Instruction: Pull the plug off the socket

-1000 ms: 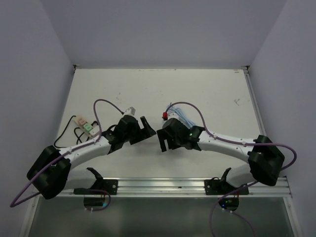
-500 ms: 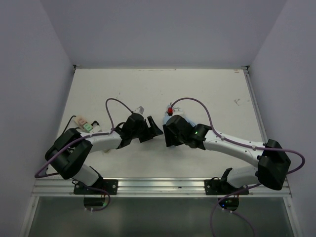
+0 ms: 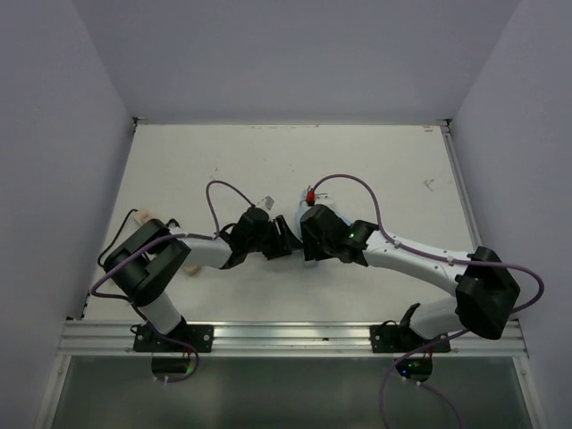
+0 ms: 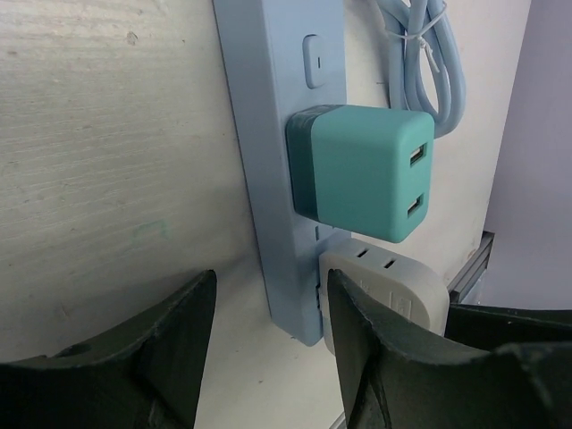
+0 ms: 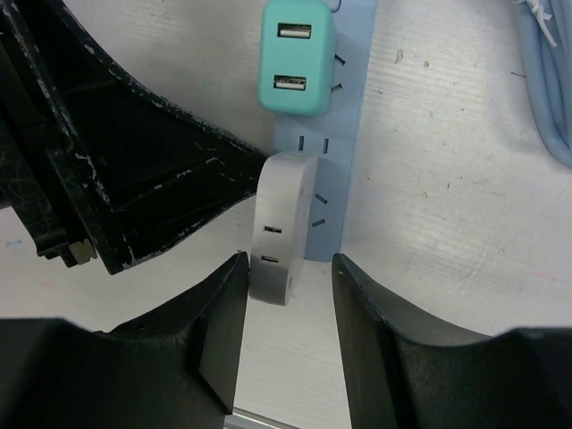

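A light blue socket strip [image 4: 268, 134] lies on the table with a teal USB charger [image 4: 366, 170] and a grey plug [image 4: 393, 277] pushed into it. My left gripper [image 4: 268, 286] is open and straddles the strip's end; one finger stands close against the grey plug, the other clear of the strip. In the right wrist view the grey plug [image 5: 281, 214] and the strip [image 5: 353, 89] sit between the open fingers of my right gripper [image 5: 290, 268], the plug nearly touching one pad. From above, both grippers [image 3: 281, 239] [image 3: 308, 241] meet over the strip and hide most of it.
The strip's light blue cable [image 5: 545, 80] lies coiled beside it, and the purple cable's red connector [image 3: 310, 196] shows on the right gripper. A black cord [image 3: 125, 223] runs by the left arm. The metal rail [image 3: 295, 335] marks the near edge. Grey walls close in left and right.
Both grippers have come together over the strip's end and their jaws have narrowed. The left arm has folded, carrying its gripper rightward.
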`<action>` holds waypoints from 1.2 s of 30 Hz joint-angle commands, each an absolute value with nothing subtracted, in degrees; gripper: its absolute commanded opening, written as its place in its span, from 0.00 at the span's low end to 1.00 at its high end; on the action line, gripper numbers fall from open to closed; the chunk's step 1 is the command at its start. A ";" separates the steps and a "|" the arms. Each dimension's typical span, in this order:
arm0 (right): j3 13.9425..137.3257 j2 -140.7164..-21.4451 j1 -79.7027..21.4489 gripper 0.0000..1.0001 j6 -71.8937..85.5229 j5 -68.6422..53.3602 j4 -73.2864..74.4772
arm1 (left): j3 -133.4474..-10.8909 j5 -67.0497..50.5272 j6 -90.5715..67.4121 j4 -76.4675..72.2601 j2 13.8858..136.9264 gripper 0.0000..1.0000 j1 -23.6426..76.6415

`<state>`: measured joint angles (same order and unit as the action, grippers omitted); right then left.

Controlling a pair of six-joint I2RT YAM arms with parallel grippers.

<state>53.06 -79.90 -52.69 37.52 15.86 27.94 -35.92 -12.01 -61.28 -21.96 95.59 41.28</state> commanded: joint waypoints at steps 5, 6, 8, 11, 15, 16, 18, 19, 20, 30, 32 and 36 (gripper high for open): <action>55.98 -81.21 -51.77 0.44 38.23 16.00 25.49 | -38.41 -12.48 -61.79 -26.37 97.82 0.55 41.57; 55.99 -81.73 -51.68 0.44 38.23 15.82 25.49 | -38.41 -12.48 -61.79 -26.37 98.08 0.54 41.66; 56.25 -82.09 -51.68 0.44 38.23 15.56 25.31 | -38.23 -12.39 -61.96 -26.37 98.44 0.53 41.66; 56.25 -83.32 -51.50 0.43 38.06 15.38 25.22 | -37.62 -11.87 -61.96 -26.37 98.79 0.47 41.57; 56.25 -84.55 -51.42 0.38 37.97 14.77 25.22 | -37.18 -11.95 -62.05 -26.54 99.40 0.43 41.57; 56.16 -84.55 -51.50 0.37 37.97 14.85 25.22 | -37.18 -11.95 -62.14 -26.54 99.75 0.41 41.66; 56.25 -84.38 -51.50 0.31 37.88 15.20 25.31 | -36.57 -12.04 -62.31 -26.72 100.11 0.35 41.66; 56.25 -84.29 -51.50 0.28 37.88 15.38 25.40 | -36.39 -12.13 -62.58 -26.89 100.37 0.33 41.57; 56.34 -84.29 -51.42 0.24 37.71 15.73 25.84 | -36.04 -12.13 -62.84 -26.98 100.46 0.31 41.57; 60.90 -85.43 -51.59 0.00 37.88 16.51 30.14 | -32.79 -11.25 -66.70 -25.33 103.36 0.05 41.75; 62.39 -85.69 -51.50 0.00 38.66 17.92 32.07 | -32.43 -9.51 -67.32 -23.30 103.18 0.04 41.84; 66.96 -87.01 -51.59 0.00 40.69 20.56 38.05 | -32.52 -7.12 -68.20 -19.52 102.83 0.02 43.32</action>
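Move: For my right hand, the white plug is about 2 cm down, 1 cm ahead and 1 cm left, already between the open pads. The teal plug is some 5 cm ahead, 3 cm left and 3 cm down. The cord bundle is about 11 cm ahead and 5 cm right, near table height. For my left hand, the socket's near end is some 3 cm to the right, level fore-and-aft and 1 cm down; the teal plug is about 4 cm ahead and 2 cm right. My right hand sinks about 1.5 cm and eases 1 cm forward, then closes its pads on both sides of the white plug and grips it, tilting slightly at the end. Meanwhile my left hand slips some 1.5 cm right towards the socket and shuts its fingers almost fully, the closed tips coming up against the socket's side next to that plug. ##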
